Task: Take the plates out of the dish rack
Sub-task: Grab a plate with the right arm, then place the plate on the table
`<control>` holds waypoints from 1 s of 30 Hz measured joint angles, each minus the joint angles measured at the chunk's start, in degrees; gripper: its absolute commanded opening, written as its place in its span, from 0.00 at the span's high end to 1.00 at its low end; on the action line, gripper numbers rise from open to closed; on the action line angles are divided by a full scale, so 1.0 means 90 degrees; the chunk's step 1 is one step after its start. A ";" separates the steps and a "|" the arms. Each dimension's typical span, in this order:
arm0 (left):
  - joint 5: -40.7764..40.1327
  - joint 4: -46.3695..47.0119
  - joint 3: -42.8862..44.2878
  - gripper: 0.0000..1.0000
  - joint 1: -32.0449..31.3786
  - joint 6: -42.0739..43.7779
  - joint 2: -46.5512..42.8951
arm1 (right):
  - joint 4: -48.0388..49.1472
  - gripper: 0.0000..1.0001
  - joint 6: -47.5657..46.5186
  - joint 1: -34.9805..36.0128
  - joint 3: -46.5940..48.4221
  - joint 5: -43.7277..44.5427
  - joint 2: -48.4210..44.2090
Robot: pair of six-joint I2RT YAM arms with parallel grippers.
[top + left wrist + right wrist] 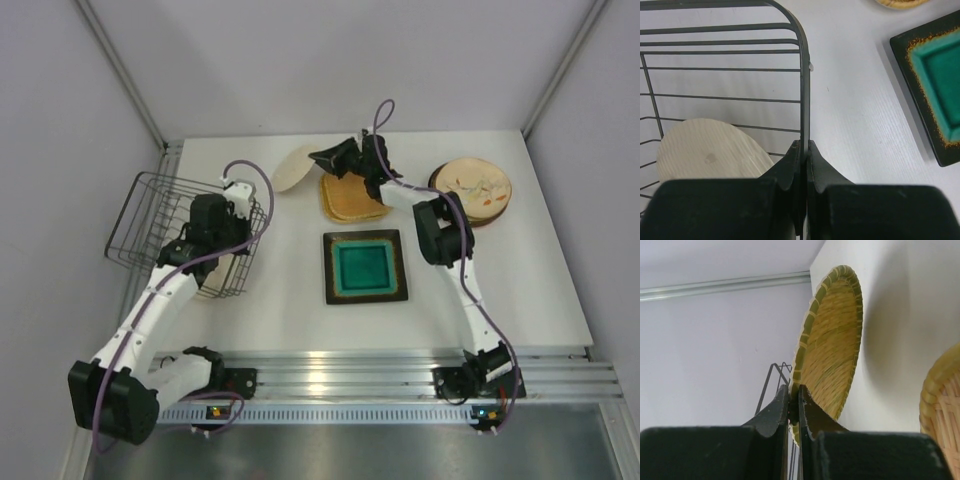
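Observation:
The dish rack (165, 225), a dark wire basket, stands at the left. My left gripper (236, 222) is shut on its right rim wire (805, 100), pinched between the closed jaws (804, 148). A tan wooden plate (710, 150) lies inside the rack. My right gripper (322, 160) is shut on the rim of a woven plate (832, 340), held on edge above the table's back (292, 170), jaws closed on the rim (794, 391). A second woven plate (352, 200) lies flat under the right wrist. The square dark-rimmed teal plate (365, 265) lies mid-table.
A stack of round plates (472, 190), a cream patterned one on top, sits at the back right. The teal plate (940, 85) lies close to the right of the rack. Grey walls close in the table on three sides.

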 measured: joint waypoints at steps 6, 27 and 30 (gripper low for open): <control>-0.0206 0.0544 0.0027 1.00 -0.0095 -0.0228 0.0583 | 0.0338 1.00 -0.0342 -0.0056 0.0199 -0.0811 -0.0066; -0.1605 0.1489 0.1712 1.00 -0.0202 -0.1248 0.3230 | -0.4913 1.00 -0.7504 0.0578 -0.1797 0.1214 -0.5911; -0.1630 0.1489 0.2025 1.00 -0.0189 -0.1324 0.3687 | -0.5525 1.00 -0.8055 0.1110 -0.2271 0.2176 -0.6424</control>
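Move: The woven plates, likely goal for the plate already held by the right hand, lie level ahead of that hand, about 9 cm to its right and 13 cm below; the green plate is 21 cm back, 12 right and 14 below. From the left hand, gripping the rack's rim, the woven plates lie about 28 cm ahead, 24 right, 19 below. The green plate is 6 ahead, 26 right, 20 below. Right hand swings its plate about 20 cm back and up, over the green plate; left pushes rack forward. ##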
